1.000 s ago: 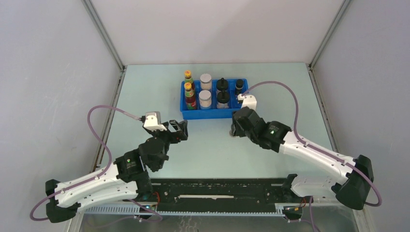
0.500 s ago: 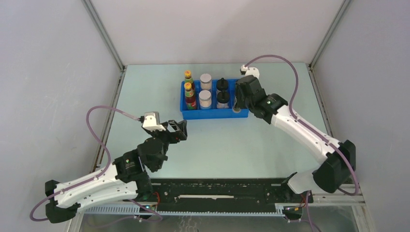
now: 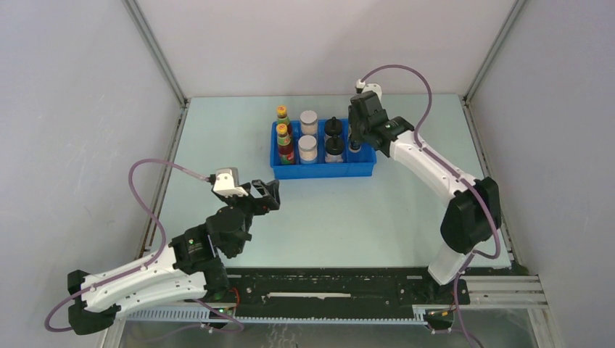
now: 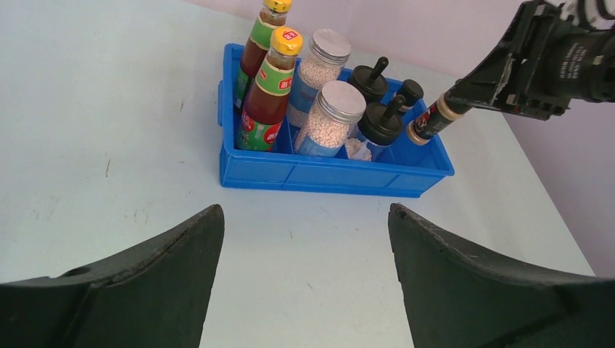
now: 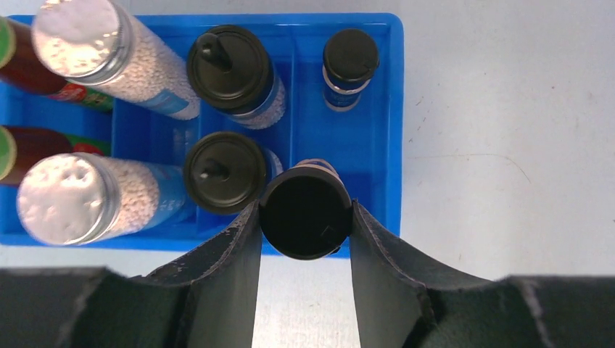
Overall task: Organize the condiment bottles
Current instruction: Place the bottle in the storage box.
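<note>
My right gripper (image 5: 306, 210) is shut on a tiny dark vial (image 5: 305, 212), held above the near right compartment of the blue tray (image 5: 377, 138); the vial also shows in the left wrist view (image 4: 434, 119), tilted above the tray. In the tray stand two red-labelled bottles (image 4: 269, 93), two silver-lidded jars (image 4: 330, 116), two black-lidded jars (image 5: 225, 170) and the other dark vial (image 5: 349, 65) in the far right compartment. My left gripper (image 4: 304, 225) is open and empty, well short of the tray (image 3: 323, 170); it also shows in the top view (image 3: 270, 196).
The tray stands at the back middle of the pale table (image 3: 326, 217). Grey walls close in the sides and back. The right arm (image 3: 428, 163) stretches over the table's right half.
My right arm has carried the vial from the table in front of the tray up and back, to above the tray's right end. The left arm has not moved.
</note>
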Motion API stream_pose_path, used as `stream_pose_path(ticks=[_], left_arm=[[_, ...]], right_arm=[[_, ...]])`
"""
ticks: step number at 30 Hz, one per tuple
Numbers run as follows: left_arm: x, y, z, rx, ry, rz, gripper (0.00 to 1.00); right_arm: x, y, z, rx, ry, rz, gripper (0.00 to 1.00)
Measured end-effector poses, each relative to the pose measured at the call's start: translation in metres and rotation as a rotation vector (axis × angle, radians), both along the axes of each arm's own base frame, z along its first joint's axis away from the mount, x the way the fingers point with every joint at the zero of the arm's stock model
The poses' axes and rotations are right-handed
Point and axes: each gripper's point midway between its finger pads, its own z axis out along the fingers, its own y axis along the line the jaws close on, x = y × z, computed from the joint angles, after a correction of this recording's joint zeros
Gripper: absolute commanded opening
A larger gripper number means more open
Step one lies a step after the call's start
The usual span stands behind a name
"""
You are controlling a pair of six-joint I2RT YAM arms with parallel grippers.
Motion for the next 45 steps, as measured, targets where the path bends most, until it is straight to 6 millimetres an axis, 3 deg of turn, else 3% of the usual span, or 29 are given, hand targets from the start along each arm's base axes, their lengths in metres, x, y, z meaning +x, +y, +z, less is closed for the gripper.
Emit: stream_pose_path(ticks=[8, 14, 21, 45], left_arm=[[0.0, 0.003, 0.002, -0.005, -0.005, 0.012, 0.88], [0.0, 0.003, 0.001, -0.003, -0.004, 0.013, 0.88], [0.001, 0.003, 0.0, 0.003, -0.002, 0.013, 0.88], [0.002, 0.001, -0.004, 0.026, 0.004, 0.012, 0.88]], right_arm=[[0.02, -0.013, -0.039, -0.027, 0.073, -0.034, 0.0], [0.029, -0.02, -0.056, -0.033, 0.105, -0.044, 0.0], [0.04, -0.02, -0.068, -0.02, 0.114, -0.045, 0.0], [0.046, -0.02, -0.091, -0.014, 0.154, -0.038, 0.0]])
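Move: The right hand holds the last pepper bottle. The near half of the box's right-end compartment lies about 5 cm ahead, 2 cm right and 16 cm below it. The other pepper bottle stands some 6 cm beyond that spot. The near black-lidded jar is about 8 cm left of the spot and level with it, the far one 6 cm farther out. From the left hand the spot lies roughly 24 cm ahead, 25 cm right and 20 cm below. Right hand lowers the gripped bottle about 9 cm, easing 5 cm forward into the right-end compartment, tipping slightly down. ##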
